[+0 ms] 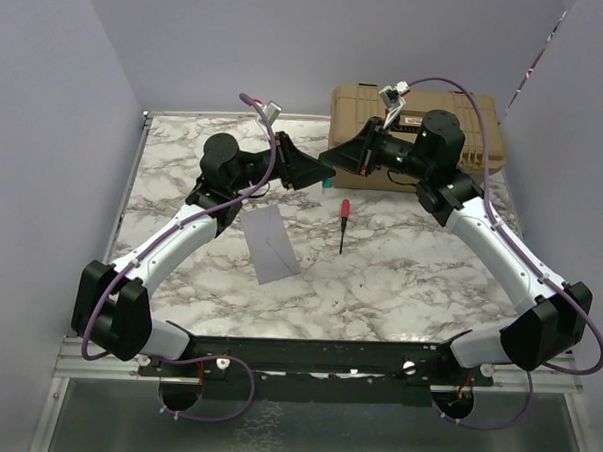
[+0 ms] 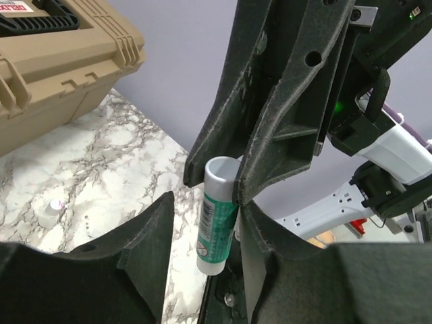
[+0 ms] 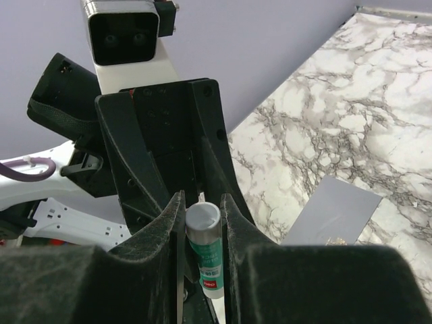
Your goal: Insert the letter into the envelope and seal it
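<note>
The grey envelope (image 1: 273, 243) lies flat on the marble table, left of centre; the right wrist view shows it as the grey envelope (image 3: 334, 212) below the arms. The letter is not in view. Both grippers meet in the air over the back of the table. My right gripper (image 1: 336, 159) (image 3: 202, 199) is shut on the top of a green and white glue stick (image 3: 204, 246). My left gripper (image 1: 317, 173) (image 2: 208, 202) stands open around the lower end of the same glue stick (image 2: 217, 219), with a gap on one side.
A big tan hard case (image 1: 357, 103) (image 2: 61, 67) stands at the back right. A red-handled screwdriver (image 1: 344, 220) lies right of the envelope. A small white cap (image 2: 52, 206) sits on the marble near the case.
</note>
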`<action>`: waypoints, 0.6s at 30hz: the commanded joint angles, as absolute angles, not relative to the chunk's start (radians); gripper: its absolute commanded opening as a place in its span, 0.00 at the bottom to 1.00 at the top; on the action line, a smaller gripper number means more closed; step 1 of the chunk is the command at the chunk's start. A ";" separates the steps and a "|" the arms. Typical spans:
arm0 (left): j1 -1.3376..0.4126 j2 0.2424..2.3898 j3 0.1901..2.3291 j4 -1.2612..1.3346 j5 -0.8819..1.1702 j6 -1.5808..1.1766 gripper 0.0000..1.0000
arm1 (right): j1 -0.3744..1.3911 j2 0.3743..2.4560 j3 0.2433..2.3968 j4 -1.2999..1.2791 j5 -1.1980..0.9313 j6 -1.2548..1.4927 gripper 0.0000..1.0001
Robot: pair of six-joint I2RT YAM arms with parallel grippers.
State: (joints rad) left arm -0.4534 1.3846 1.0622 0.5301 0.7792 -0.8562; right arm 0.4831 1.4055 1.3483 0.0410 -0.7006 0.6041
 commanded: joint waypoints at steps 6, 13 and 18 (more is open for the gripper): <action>-0.450 1.404 1.089 0.528 0.804 -0.837 0.00 | 0.491 1.405 1.341 0.072 -0.705 0.646 0.40; -0.450 1.367 1.029 0.425 0.466 -0.811 0.00 | 0.489 1.287 1.262 -0.048 -0.306 0.596 0.72; -0.449 1.370 1.014 0.420 0.337 -0.895 0.00 | 0.493 1.301 1.236 -0.108 -0.407 0.419 0.72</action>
State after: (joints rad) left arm -0.4534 1.3838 1.0233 0.4484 0.5064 -0.8436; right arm 0.4885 1.2945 1.2625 -0.0292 -0.4122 0.5713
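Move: The glue stick, still pinched near its top end by the right fingers, stands practically between the left hand's open fingertips, its middle about 1 cm below that hand point. From the right hand its middle lies roughly 3 cm below and 1 cm back. From the left hand, the screwdriver is about 7 cm right and 2 cm ahead, and the envelope some 11 cm left and 3 cm back, both around 36 cm lower on the table. The left fingers close on the body of the glue stick while the right ones still hold it; then the right fingers open wide and let go, that hand drawing off to the right and a little forward, about 4 cm, turning clockwise. The left hand keeps its grip and carries the stick some 5 cm forward and down, turning about 15 degrees counter-clockwise. ##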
